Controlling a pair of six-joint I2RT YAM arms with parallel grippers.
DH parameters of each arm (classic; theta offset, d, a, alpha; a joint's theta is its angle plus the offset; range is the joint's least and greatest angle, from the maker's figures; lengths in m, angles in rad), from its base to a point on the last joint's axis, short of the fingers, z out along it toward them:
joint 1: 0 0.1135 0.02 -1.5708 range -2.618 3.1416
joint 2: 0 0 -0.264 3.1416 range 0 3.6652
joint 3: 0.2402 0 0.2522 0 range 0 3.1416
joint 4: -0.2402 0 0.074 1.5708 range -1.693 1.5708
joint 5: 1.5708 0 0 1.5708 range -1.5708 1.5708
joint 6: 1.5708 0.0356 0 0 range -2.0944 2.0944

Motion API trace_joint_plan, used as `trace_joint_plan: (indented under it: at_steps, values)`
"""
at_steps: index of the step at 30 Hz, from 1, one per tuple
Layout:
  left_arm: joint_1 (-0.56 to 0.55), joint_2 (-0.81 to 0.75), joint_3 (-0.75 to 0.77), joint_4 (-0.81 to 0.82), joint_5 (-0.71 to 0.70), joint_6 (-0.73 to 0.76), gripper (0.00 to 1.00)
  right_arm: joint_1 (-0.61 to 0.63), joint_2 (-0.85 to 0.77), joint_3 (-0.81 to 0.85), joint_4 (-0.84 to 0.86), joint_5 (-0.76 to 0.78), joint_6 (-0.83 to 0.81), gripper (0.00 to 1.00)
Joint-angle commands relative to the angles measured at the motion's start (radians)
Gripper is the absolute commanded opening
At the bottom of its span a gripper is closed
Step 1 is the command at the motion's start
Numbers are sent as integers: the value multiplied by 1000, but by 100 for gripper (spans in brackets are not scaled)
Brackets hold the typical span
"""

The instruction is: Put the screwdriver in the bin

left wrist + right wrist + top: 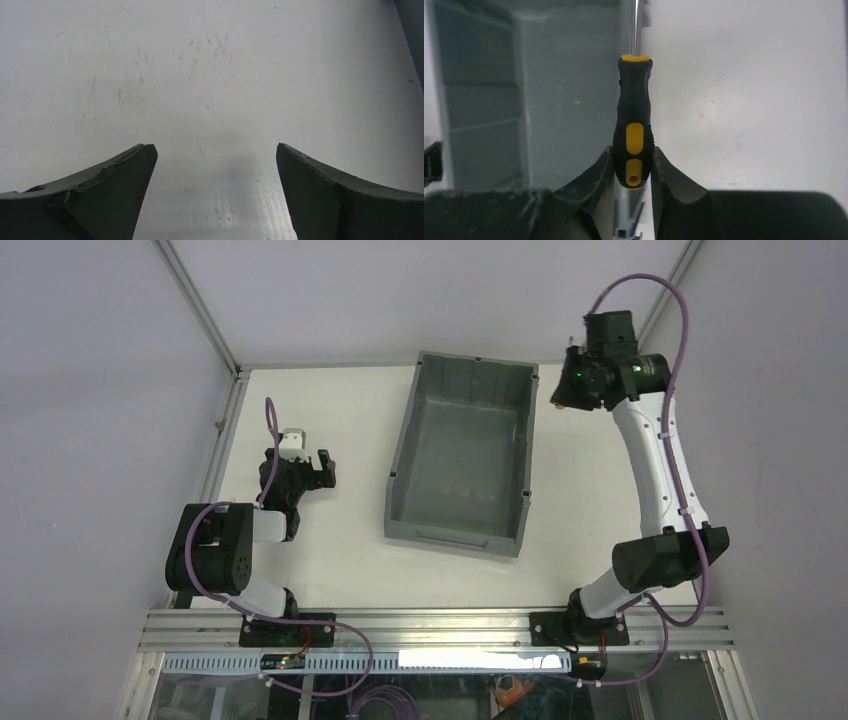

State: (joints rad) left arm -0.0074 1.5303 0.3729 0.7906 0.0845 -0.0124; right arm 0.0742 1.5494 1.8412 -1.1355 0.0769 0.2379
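Observation:
The screwdriver (633, 115), with a black and yellow handle and a thin metal shaft, stands between the fingertips of my right gripper (633, 161). Both fingers press the butt end of the handle, and the shaft runs out of the top of the right wrist view. In the top view my right gripper (562, 393) hangs by the far right corner of the grey bin (403, 445), just outside its rim. The bin's open inside fills the left of the right wrist view. My left gripper (318, 470) rests open over the table, left of the bin, with nothing between its fingers (125, 185).
The white table (330, 550) carries only the bin in its middle. An aluminium frame post (205, 310) runs along the back left, with grey walls around the cell. A sliver of the bin's wall (414, 30) shows at the top right of the left wrist view.

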Motion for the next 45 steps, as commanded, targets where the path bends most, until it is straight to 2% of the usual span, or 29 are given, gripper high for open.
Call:
trace_joint_plan:
  at_steps: [1,6,12,19,23,30,37,43,45]
  values:
    - [-6,-21,1,33,15,-4,100,181,2,85,-15,8,101,11]
    - [-6,-21,1,33,15,-5,100,362,100,139,26,60,133,14]
    - [-6,-22,1,33,15,-5,100,489,235,105,82,216,184,19]
    - [-6,-21,1,34,15,-4,100,535,300,-102,245,303,262,22]
    - [-6,-21,1,33,15,-4,100,539,328,-213,341,286,286,27]
    - [-6,-21,2,33,15,-5,100,548,403,-301,416,259,316,35]
    - [-6,-21,1,33,14,-5,100,548,414,-335,427,264,342,59]
    - [-6,-22,1,33,15,-5,100,548,346,-222,372,263,283,95]
    - [-6,-21,1,33,15,-4,100,548,320,-167,337,287,256,99]
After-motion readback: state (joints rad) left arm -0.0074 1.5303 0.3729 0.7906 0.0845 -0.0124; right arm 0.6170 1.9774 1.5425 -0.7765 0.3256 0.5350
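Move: The right hand still grips the screwdriver near its butt, its middle some 4 cm ahead and about level. The bin's middle lies about 19 cm to this hand's left, level with it fore and aft, roughly 24 cm below; the bin's right wall is only about 6 cm left and 22 cm down. From the idle left hand the bin's middle is about 31 cm to the right, 1 cm ahead and about level in height. The right hand swings the screwdriver some 19 cm left, sinks about 25 cm into the bin and opens wide. ##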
